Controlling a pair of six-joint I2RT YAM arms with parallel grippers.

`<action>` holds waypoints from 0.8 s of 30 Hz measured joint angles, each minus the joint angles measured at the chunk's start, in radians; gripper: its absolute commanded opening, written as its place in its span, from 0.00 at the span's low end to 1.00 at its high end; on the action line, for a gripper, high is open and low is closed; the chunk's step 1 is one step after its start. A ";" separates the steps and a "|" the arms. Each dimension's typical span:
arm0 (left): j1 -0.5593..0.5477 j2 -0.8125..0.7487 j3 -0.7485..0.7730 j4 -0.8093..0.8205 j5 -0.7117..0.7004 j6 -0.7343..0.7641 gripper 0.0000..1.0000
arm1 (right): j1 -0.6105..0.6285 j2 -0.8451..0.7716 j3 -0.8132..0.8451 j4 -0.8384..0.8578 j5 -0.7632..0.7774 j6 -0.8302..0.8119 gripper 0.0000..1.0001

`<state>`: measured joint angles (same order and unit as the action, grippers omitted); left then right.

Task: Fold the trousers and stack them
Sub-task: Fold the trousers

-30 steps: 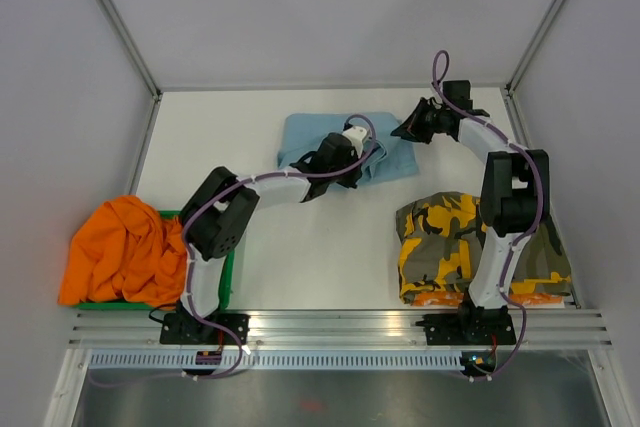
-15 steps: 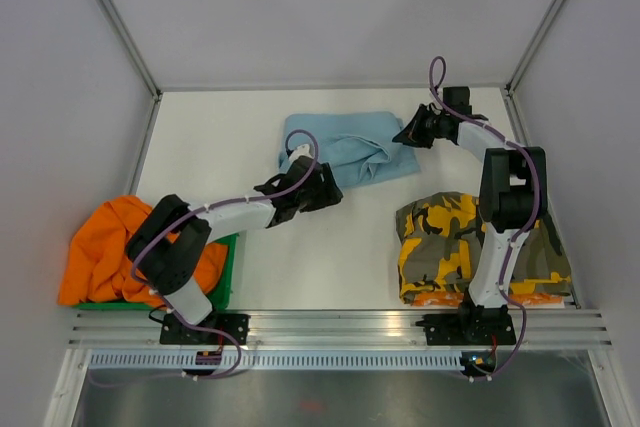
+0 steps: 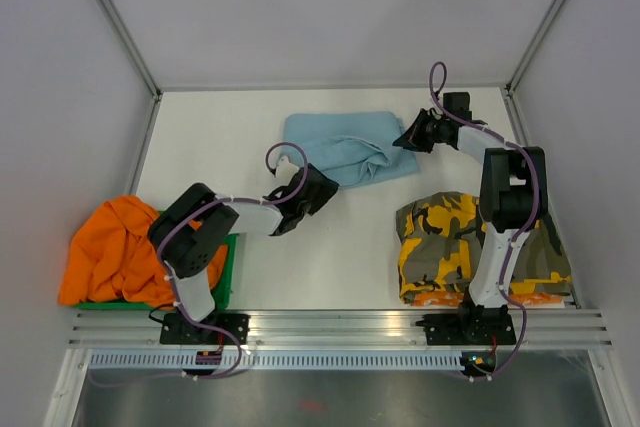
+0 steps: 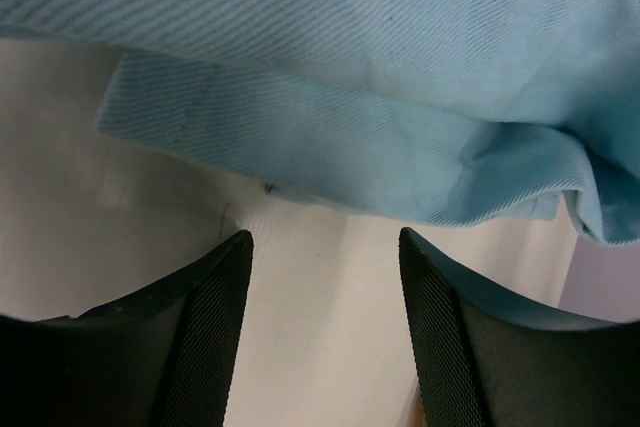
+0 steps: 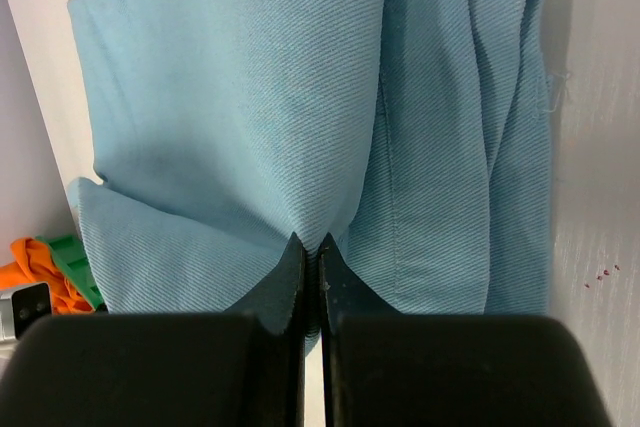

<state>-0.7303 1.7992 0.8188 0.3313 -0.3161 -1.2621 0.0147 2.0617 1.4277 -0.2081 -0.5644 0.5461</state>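
Note:
The light-blue trousers [image 3: 345,147] lie folded and rumpled at the back middle of the table. My left gripper [image 3: 322,187] hovers just off their near edge, open, with bare table between its fingers [image 4: 215,317] and the blue cloth [image 4: 350,77] beyond the tips. At the cloth's right edge my right gripper [image 3: 410,139] is shut, and a fold of the blue cloth [image 5: 240,117] puckers into its tips [image 5: 308,245]. Camouflage trousers [image 3: 455,247] lie folded at the near right, by the right arm's base. Orange trousers [image 3: 115,252] are heaped at the near left.
A green bin [image 3: 230,272] holds the orange heap at the left edge. Grey walls close the table at the back and on both sides. An aluminium rail [image 3: 340,325] carrying both arm bases runs along the near edge.
My left gripper has opened, let go of the blue cloth and pulled back toward the near left. The right gripper stayed shut and shifted slightly nearer with the cloth's right edge.

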 measured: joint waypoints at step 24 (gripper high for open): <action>0.075 0.139 -0.046 0.314 -0.019 0.002 0.02 | 0.001 0.000 0.000 0.002 0.000 -0.001 0.00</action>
<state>-0.6556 1.9381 0.7727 0.6456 -0.3355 -1.2598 0.0154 2.0617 1.4277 -0.2062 -0.5640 0.5449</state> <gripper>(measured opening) 0.029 0.027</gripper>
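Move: The near edge of the light blue trousers, at the spot to be gripped, lies about 4 cm ahead of the left gripper, 2 cm to its left and 2 cm lower. The middle of the folded trousers is some 13 cm ahead and 5 cm right of that gripper; the fold held by the right gripper is roughly 13 cm ahead and 17 cm right of it. From the right gripper, the near-edge spot is about 20 cm left and 10 cm back. Slide the open left gripper forward about 4 cm to the trousers' near edge, sinking about 1.5 cm, first drifting slightly right and then curving back left. Shut its fingers fully during the approach to pinch the lower layer at that edge. Keep the right gripper still, its fingers closed on the raised fold. ##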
